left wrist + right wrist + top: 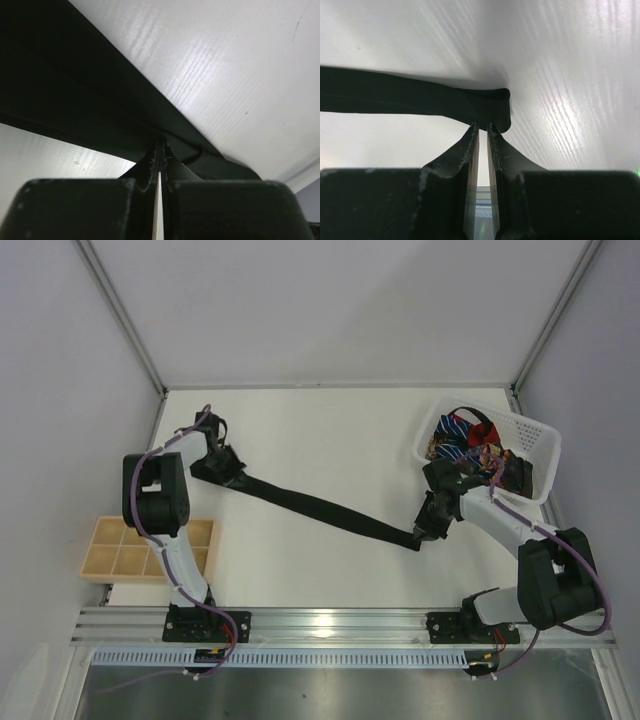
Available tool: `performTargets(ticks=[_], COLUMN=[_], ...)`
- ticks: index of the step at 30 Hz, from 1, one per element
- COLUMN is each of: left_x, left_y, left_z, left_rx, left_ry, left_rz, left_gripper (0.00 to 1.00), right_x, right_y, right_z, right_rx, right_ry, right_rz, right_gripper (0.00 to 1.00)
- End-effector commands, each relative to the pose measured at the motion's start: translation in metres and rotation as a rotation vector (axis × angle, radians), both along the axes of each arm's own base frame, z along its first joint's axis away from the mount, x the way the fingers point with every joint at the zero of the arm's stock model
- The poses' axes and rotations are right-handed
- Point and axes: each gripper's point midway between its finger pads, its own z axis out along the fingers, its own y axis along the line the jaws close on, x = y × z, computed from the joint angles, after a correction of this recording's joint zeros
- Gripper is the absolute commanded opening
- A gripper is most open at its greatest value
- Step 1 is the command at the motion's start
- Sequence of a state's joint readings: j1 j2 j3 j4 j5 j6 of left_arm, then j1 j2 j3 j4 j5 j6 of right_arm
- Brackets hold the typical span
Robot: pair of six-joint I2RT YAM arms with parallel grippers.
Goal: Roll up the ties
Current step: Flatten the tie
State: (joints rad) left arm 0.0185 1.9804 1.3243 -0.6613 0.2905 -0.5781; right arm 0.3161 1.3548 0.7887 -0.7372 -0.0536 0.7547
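A plain black tie (320, 508) lies stretched in a nearly straight diagonal line across the white table. My left gripper (222, 466) is shut on its wide end at the back left. In the left wrist view the fabric (75, 100) is pinched at the left gripper (161, 145). My right gripper (424, 532) holds the narrow end at the right. There the tie (395, 95) folds back on itself at the right gripper (483, 125), whose jaws keep a thin gap. More ties (465, 435), striped and patterned, lie heaped in the basket.
A white lattice basket (540, 435) stands at the back right, close behind the right arm. A tan compartment tray (110, 545) sits at the left edge beside the left arm. The metal rail (340, 625) runs along the near edge.
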Motion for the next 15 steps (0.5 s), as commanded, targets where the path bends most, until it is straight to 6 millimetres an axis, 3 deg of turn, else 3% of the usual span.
performTargets(ticks=[1, 4, 11, 14, 15], left_x=[-0.003, 0.001, 0.004, -0.001, -0.004], left_y=[0.016, 0.013, 0.008, -0.007, -0.022], left_z=[-0.007, 0.003, 0.044, 0.066, 0.072], left_rx=[0.071, 0.049, 0.032, -0.004, -0.015], left_ry=[0.010, -0.030, -0.133, -0.201, -0.219], left_rz=[-0.011, -0.019, -0.048, -0.095, -0.136], left_gripper=[0.03, 0.10, 0.29, 0.29, 0.28], right_x=[0.015, 0.018, 0.017, 0.012, 0.012], right_y=[0.017, 0.019, 0.002, -0.001, -0.001], right_z=[0.009, 0.006, -0.039, -0.048, -0.047], right_rx=[0.021, 0.017, -0.067, -0.079, -0.075], right_ry=[-0.037, -0.032, 0.025, 0.038, 0.033], right_rz=[0.061, 0.067, 0.079, 0.084, 0.087], right_gripper=[0.17, 0.17, 0.15, 0.14, 0.15])
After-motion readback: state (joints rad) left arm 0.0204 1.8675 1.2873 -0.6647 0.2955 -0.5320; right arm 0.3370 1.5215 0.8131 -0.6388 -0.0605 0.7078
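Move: The left gripper's shut tips are on the black tie, whose left end lies about 8 cm to their left and 2 cm ahead. The divided box is some 17 cm left of this gripper and 17 cm back. From the right gripper, the tie's right end lies about 1 cm ahead, sideways level and 3 cm below. The white basket stands roughly 22 cm ahead of the right gripper and 14 cm to its right. Bring the right gripper down about 3 cm, easing a little forward and left, until its tips, kept slightly parted, come onto the right end of the tie. Meanwhile keep the left gripper in place while its shut fingers part by about a quarter, then lift it some 3 cm straight off the tie. ##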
